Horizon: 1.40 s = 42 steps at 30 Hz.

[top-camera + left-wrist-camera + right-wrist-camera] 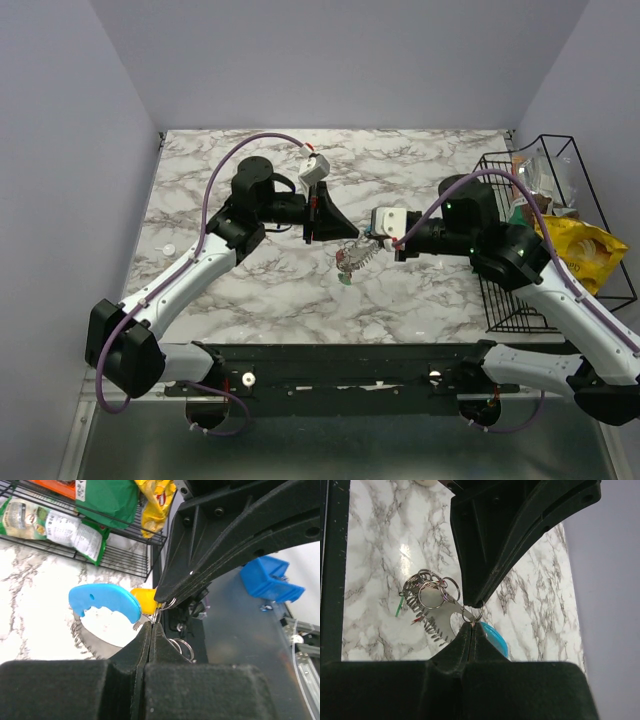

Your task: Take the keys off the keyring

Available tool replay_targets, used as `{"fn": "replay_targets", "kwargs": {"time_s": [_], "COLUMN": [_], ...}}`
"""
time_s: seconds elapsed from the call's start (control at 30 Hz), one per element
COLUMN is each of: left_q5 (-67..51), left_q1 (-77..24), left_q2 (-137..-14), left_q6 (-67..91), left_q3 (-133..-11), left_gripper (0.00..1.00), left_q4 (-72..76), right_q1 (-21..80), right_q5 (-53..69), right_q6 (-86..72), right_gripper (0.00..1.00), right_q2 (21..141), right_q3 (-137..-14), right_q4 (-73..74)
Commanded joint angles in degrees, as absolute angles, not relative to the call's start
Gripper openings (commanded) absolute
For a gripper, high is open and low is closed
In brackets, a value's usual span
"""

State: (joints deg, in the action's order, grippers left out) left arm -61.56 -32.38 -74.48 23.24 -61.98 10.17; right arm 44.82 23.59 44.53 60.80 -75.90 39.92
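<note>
The keyring hangs between my two grippers above the marble table; its blue part (105, 599) and grey toothed part (432, 622) both show. A small split ring (472, 614) on it is pinched from both sides. My left gripper (151, 624) is shut on that ring, and my right gripper (472, 626) is shut on it from the opposite side. A bunch of further split rings (430, 587) hangs beside the loop. Of the keys, a yellow head (142, 598), a green one (399, 607) and a red one (417, 621) show. From above, the bunch (352, 258) hangs just below the meeting fingertips.
A black wire basket (500, 300) with snack bags (575, 250) stands at the table's right edge, close behind the right arm. A small white object (168, 247) lies near the left edge. A blue block (270, 577) shows beyond the table's near edge.
</note>
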Motion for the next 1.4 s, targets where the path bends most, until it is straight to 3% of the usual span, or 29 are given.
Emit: {"fn": "replay_targets", "kwargs": {"time_s": [0.0,0.73,1.17,1.3,1.37], "left_q5": [-57.4,-53.53,-50.54,-51.06,-51.06], "left_q1": [-33.22,-37.09,-37.09,-36.04,-34.72], "left_q2": [-74.18,-75.67,-76.73,-75.85,-74.8], "left_q6": [17.05,13.71,15.99,16.61,16.61], "left_q3": [-63.46,-62.93,-62.75,-63.54,-63.81], "left_gripper": [0.0,0.0,0.0,0.37,0.43], "left_q4": [0.54,-3.69,-1.85,-1.41,-1.49], "right_q1": [46.84,59.23,62.49,62.49,62.4], "right_q5": [17.15,-5.26,-6.68,-8.7,-9.05], "right_q6": [48.6,60.03,60.38,61.17,61.17], "right_gripper": [0.01,0.01,0.01,0.01,0.01], "right_q2": [61.08,68.99,70.84,69.61,68.56], "right_q3": [-79.19,-80.68,-82.97,-80.95,-79.81], "right_q4": [39.99,41.49,43.77,42.37,42.36]}}
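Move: The split ring sits in both grippers' closed tips, about 1 cm to the left hand's right and 1 cm to the right hand's left. Counted from the left hand, the yellow tag is some 4 cm right, level ahead, 3 cm below. The blue handle lies about 5 cm right, 2 cm ahead and 4 cm below; the red-headed key hangs 2 cm back, 2 cm left and 6 cm below. The split ring, still pinched in the right gripper's closed tips, is carried down about 4 cm and 2 cm forward while that wrist rolls and dips its fingertips further, turning some 30 degrees in all. The left hand goes down with it by about as much, edging 1 cm right and tipping slightly down, then stops and opens its fingers about a third of the way around the rings. ##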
